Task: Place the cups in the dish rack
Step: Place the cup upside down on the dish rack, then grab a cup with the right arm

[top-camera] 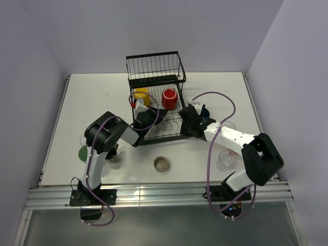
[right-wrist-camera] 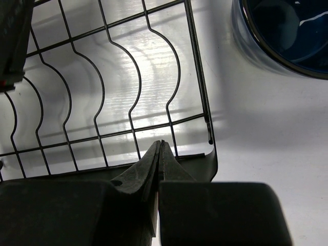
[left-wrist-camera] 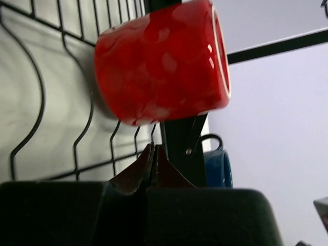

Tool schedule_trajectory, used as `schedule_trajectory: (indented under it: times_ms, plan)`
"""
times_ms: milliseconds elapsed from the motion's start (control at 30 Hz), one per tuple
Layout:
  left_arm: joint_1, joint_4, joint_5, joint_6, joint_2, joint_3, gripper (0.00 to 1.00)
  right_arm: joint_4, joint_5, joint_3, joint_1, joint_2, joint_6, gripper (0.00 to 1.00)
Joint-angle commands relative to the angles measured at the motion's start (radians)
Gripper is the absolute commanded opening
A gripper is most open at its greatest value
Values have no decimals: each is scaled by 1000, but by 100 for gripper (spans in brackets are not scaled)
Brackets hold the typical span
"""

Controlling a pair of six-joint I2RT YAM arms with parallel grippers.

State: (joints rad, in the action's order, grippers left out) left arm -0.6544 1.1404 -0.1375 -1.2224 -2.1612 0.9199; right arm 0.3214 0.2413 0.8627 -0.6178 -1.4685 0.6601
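The black wire dish rack (top-camera: 154, 66) stands at the table's far middle. A red cup (top-camera: 169, 98) and a yellow cup (top-camera: 141, 94) sit in it. My left gripper (top-camera: 160, 116) hangs shut and empty over the rack floor. In the left wrist view the red cup (left-wrist-camera: 161, 61) stands just beyond the shut gripper (left-wrist-camera: 155, 148). My right gripper (top-camera: 183, 124) is shut and empty at the rack's near right corner. In the right wrist view it (right-wrist-camera: 160, 146) is over the rack's wires (right-wrist-camera: 102, 102). A navy cup (right-wrist-camera: 287, 31) stands just outside the rack on the right.
A low brownish glass (top-camera: 161, 164) stands near the front middle. Clear glasses (top-camera: 224, 159) stand by the right arm. A green tumbler (top-camera: 83, 152) lies at the left edge, and a dark cup (top-camera: 114, 155) sits under the left arm. Walls close in on three sides.
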Motion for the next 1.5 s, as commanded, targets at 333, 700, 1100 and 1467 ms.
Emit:
schedule_trajectory:
  times_ms: [333,700,1100,1467]
  plan:
    - [-40,18,35,129,274,-177,2,110,32,38,-7,0,-11,0]
    - [-79,-459,-39,193,757,-293,25,169,56,159,-2,31,-11,0]
    - [-80,-1128,-157,308,1250,-211,69,249,90,254,110,88,-42,19]
    - [-79,-1263,-146,357,1330,-161,74,283,122,390,210,-56,-79,45]
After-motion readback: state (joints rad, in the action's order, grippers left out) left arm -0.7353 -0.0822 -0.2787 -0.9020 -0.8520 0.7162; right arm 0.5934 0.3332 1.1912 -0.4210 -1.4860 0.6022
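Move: The blue cup stands about 9 cm ahead of the closed right fingers and 8 cm to their right, roughly level. The rack's front right corner is only some 3 cm to their right, and a clear cup sits some 13 cm to the right of the blue cup, 5 cm nearer. From the left fingers the red cup is about 6 cm straight ahead, the yellow cup 6 cm ahead and 11 cm left, the blue cup 17 cm right and 3 cm back. The right fingertips leave the rack's front rail, rising about 8 cm, then swing right and forward towards the blue cup, turning slightly clockwise and opening to under half, with no touch on the cup yet. The left hand draws away from the red cup, back some 17 cm, up and then also left out of the rack, rolling its left side up and opening wide. ##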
